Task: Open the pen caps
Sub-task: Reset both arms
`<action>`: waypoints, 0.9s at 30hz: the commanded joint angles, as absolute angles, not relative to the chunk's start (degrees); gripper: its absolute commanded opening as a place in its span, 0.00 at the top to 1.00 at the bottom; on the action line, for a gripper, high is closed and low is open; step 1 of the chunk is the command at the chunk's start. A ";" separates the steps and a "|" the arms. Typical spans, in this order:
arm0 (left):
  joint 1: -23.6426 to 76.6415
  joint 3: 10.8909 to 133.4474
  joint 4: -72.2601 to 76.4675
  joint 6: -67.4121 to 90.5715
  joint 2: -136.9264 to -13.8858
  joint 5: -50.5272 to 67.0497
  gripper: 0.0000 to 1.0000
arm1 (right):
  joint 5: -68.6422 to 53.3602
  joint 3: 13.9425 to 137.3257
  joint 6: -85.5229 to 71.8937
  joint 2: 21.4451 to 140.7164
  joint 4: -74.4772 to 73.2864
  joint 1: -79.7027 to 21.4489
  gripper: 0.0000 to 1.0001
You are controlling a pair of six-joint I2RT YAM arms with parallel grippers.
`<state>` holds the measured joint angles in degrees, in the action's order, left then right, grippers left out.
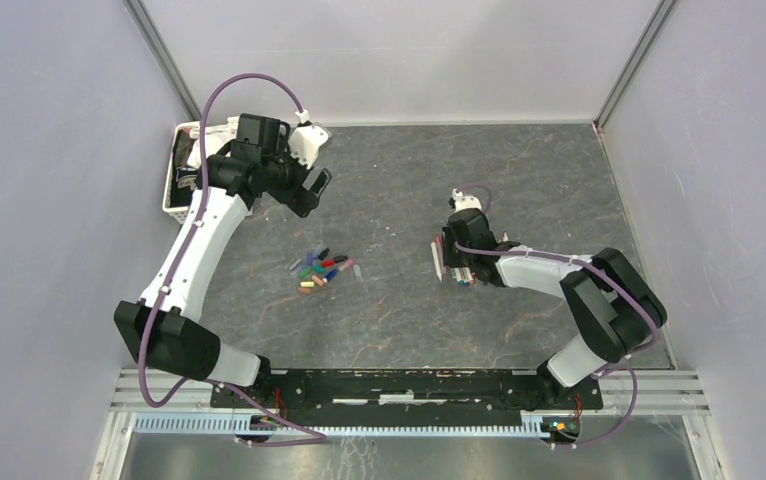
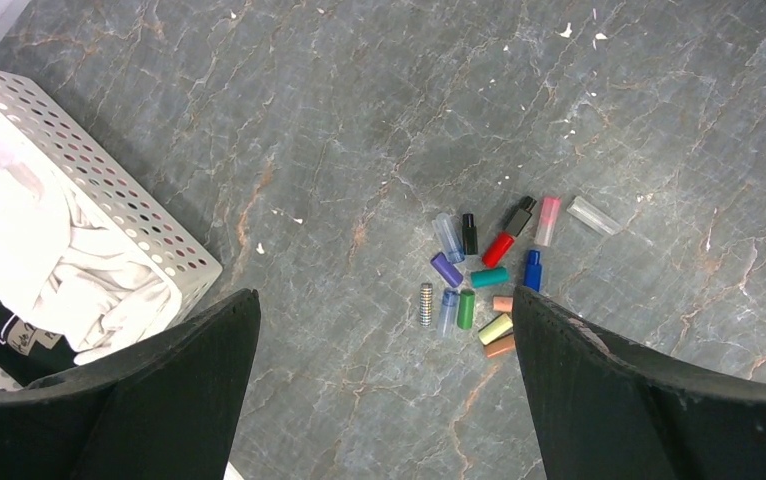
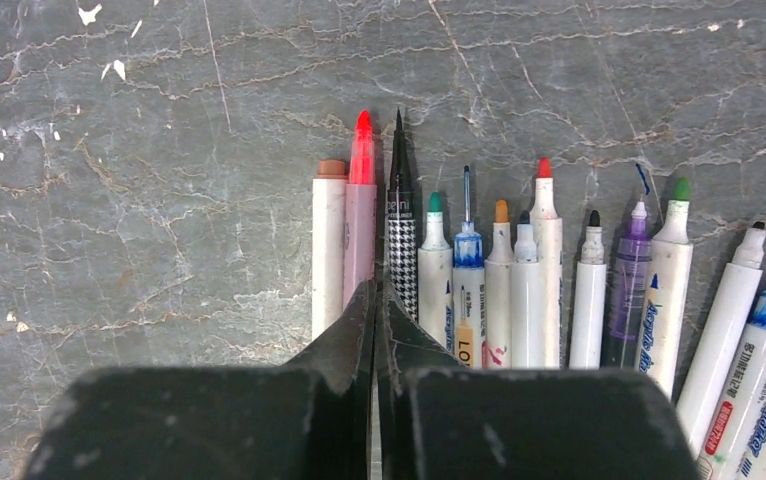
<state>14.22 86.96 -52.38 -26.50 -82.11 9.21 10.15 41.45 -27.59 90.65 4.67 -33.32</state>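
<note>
The pen caps (image 1: pixel 321 268) lie in a loose cluster on the grey table, left of centre. The left wrist view shows these pen caps (image 2: pixel 484 275) as short stubs in red, blue, green, teal, purple, pink, orange, black and clear. My left gripper (image 1: pixel 309 168) hangs well above the table beside the basket, open and empty (image 2: pixel 384 300), with the cluster by its right finger. My right gripper (image 1: pixel 449 262) is shut and holds nothing (image 3: pixel 374 292), low over a row of uncapped pens (image 3: pixel 519 280) lying side by side, tips pointing away. Its fingertips sit over the pink and houndstooth pens.
A white perforated basket (image 1: pixel 181 175) with white cloth and dark items stands at the back left, also seen in the left wrist view (image 2: pixel 109 200). A small ribbed metal cylinder (image 2: pixel 426 304) lies beside the caps. Grey walls enclose the table.
</note>
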 commanded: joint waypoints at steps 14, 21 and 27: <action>4.01 74.72 -32.82 -20.59 -83.51 4.38 0.00 | 25.46 40.98 -22.92 65.62 -1.70 -24.63 0.22; -1.80 57.54 -6.88 -13.59 -83.58 11.16 0.00 | 37.68 26.03 -18.93 58.17 8.56 -11.38 0.02; -5.04 44.58 16.15 -5.69 -84.45 16.59 0.00 | 53.64 9.32 -8.61 56.83 33.65 -10.91 0.02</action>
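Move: The right hand's shut fingertips are down in the pen row: the black pen lies about 1 cm to their right, the pink pen about 1 cm to their left, and the row's last pen some 13 cm right, all about level with them and 1 cm below. From the left hand, the white basket is roughly 16 cm ahead, 22 cm left and 17 cm lower; the cap pile lies about 5 cm back, 3 cm right and 23 cm below. The right hand's tips lift clear from between the pink and black pens, rise some 14 cm while opening wide, then sweep about 25 cm right over the row towards the bare table by the right wall, sinking again and swinging clockwise. Meanwhile the empty, open left hand sinks about 15 cm and goes 10 cm left, slightly forward, towards the basket, turning some 25 degrees counter-clockwise. ##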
